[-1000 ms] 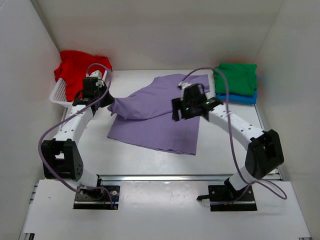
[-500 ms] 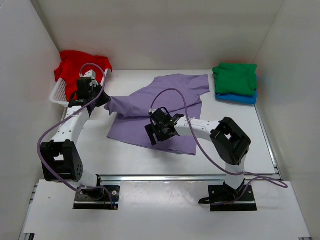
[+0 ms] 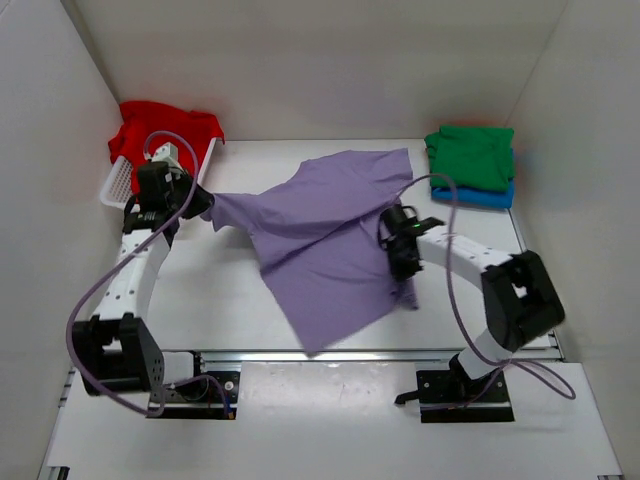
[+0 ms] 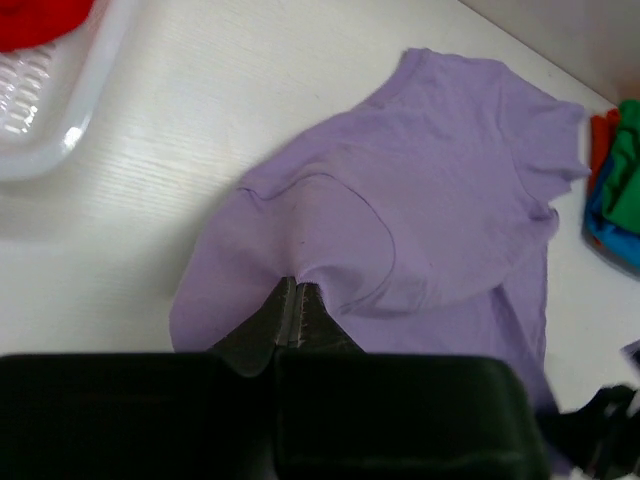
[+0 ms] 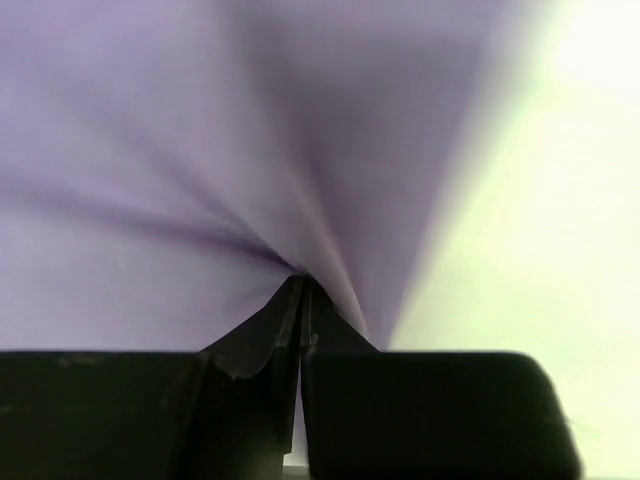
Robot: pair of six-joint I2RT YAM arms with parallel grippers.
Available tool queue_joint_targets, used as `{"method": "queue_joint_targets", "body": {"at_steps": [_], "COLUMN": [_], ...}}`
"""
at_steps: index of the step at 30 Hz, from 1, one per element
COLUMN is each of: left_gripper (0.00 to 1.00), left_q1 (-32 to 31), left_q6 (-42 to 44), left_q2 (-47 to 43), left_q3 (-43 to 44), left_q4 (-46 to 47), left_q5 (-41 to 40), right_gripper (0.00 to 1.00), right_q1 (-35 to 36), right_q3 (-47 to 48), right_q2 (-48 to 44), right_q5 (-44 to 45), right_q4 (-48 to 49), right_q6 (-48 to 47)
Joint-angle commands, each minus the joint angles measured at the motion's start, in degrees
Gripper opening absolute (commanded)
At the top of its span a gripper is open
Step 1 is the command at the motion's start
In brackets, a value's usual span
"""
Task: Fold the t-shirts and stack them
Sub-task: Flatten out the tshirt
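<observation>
The lavender t-shirt (image 3: 320, 225) is stretched and partly lifted between my two grippers in the middle of the table; it also shows in the left wrist view (image 4: 420, 210) and fills the right wrist view (image 5: 200, 150). My left gripper (image 3: 205, 207) is shut on its left edge (image 4: 296, 285). My right gripper (image 3: 397, 262) is shut on its right edge (image 5: 302, 280). A red t-shirt (image 3: 160, 130) lies over the basket at the back left. A folded green t-shirt (image 3: 472, 155) lies on a folded blue t-shirt (image 3: 480, 197) at the back right.
A white slotted basket (image 3: 118, 185) stands at the back left by the wall, seen also in the left wrist view (image 4: 60, 110). White walls close in the table on three sides. A metal rail (image 3: 330, 355) runs along the near edge.
My right gripper swung from the shirt's front middle out to the right, pulling the cloth with it. My left gripper drew back to the left. The shirt is now stretched and partly lifted.
</observation>
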Motion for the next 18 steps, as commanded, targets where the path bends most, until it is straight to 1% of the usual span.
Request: {"method": "queue_joint_targets", "body": {"at_steps": [1,3,4,5,6,8,9,14,18], "left_gripper": [0.0,0.0,0.0,0.0,0.0,0.0,0.0,0.0,0.0], "left_q1": [-1.26,-2.75,-2.76,-4.5,-5.21,-6.18,-6.71,-6.8,-6.19], "left_q6": [-1.46,-2.43,-3.13,-3.66,-4.01,-4.54,-5.24,-4.54,-5.07], "left_q2": [-7.33,-9.79,-10.41,-11.37,-11.64,-12.35,-12.78,-14.63,-15.42], "left_q3": [-3.65,-7.59,-8.66,-10.49,-12.25,-14.63,-15.86,-18.25,-20.18], "left_q4": [0.83,2.06,2.84,3.46,3.55,4.43,4.95,4.35,4.79], "left_q5": [3.21,3.65,4.09,4.62,4.54,5.24,6.2,5.85,5.94], "right_gripper": [0.0,0.17,0.31,0.43,0.53,0.61,0.67,0.73,0.76], "right_q1": [-8.94,-8.61,-5.74,-3.18,0.32,4.46,8.58,17.4,24.77], "right_q3": [-0.83,0.57,0.66,1.45,1.63,0.15,-2.47,-11.97,-13.67], "right_q2": [-9.12,-12.19,-13.7,-14.41,-15.37,-16.08,-15.65,-13.19,-8.37], "right_q5": [3.52,2.03,1.76,0.8,-0.86,-3.41,-5.51,-6.33,-5.97], "right_q4": [-5.61,-4.74,-4.64,-3.69,-1.94,1.5,5.08,11.43,13.2], "right_q6": [-3.66,-5.77,-5.86,-5.25,-4.2,-2.36,-0.17,5.65,10.48]}}
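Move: The purple t-shirt's near hem corner lies about 16 cm back and 14 cm left of the right hand, nearly level with it. That hand pinches the shirt's right edge; the far right sleeve lies some 19 cm straight ahead, and the green t-shirt stack about 20 cm ahead and 15 cm right. From the left hand, the shirt's body lies roughly 10 cm back, 23 cm right and 19 cm below, and the laundry basket about 5 cm ahead, 8 cm left and 14 cm below. The t-shirt's right edge is drawn about 6 cm to the right by the right fingers, which then open and let go; that hand rises, arcs left and back over the cloth and sinks, wide open, close above the near hem. The left hand keeps its pinch on the other side, carrying it back and right, lifting slightly before lowering about 5 cm overall. ##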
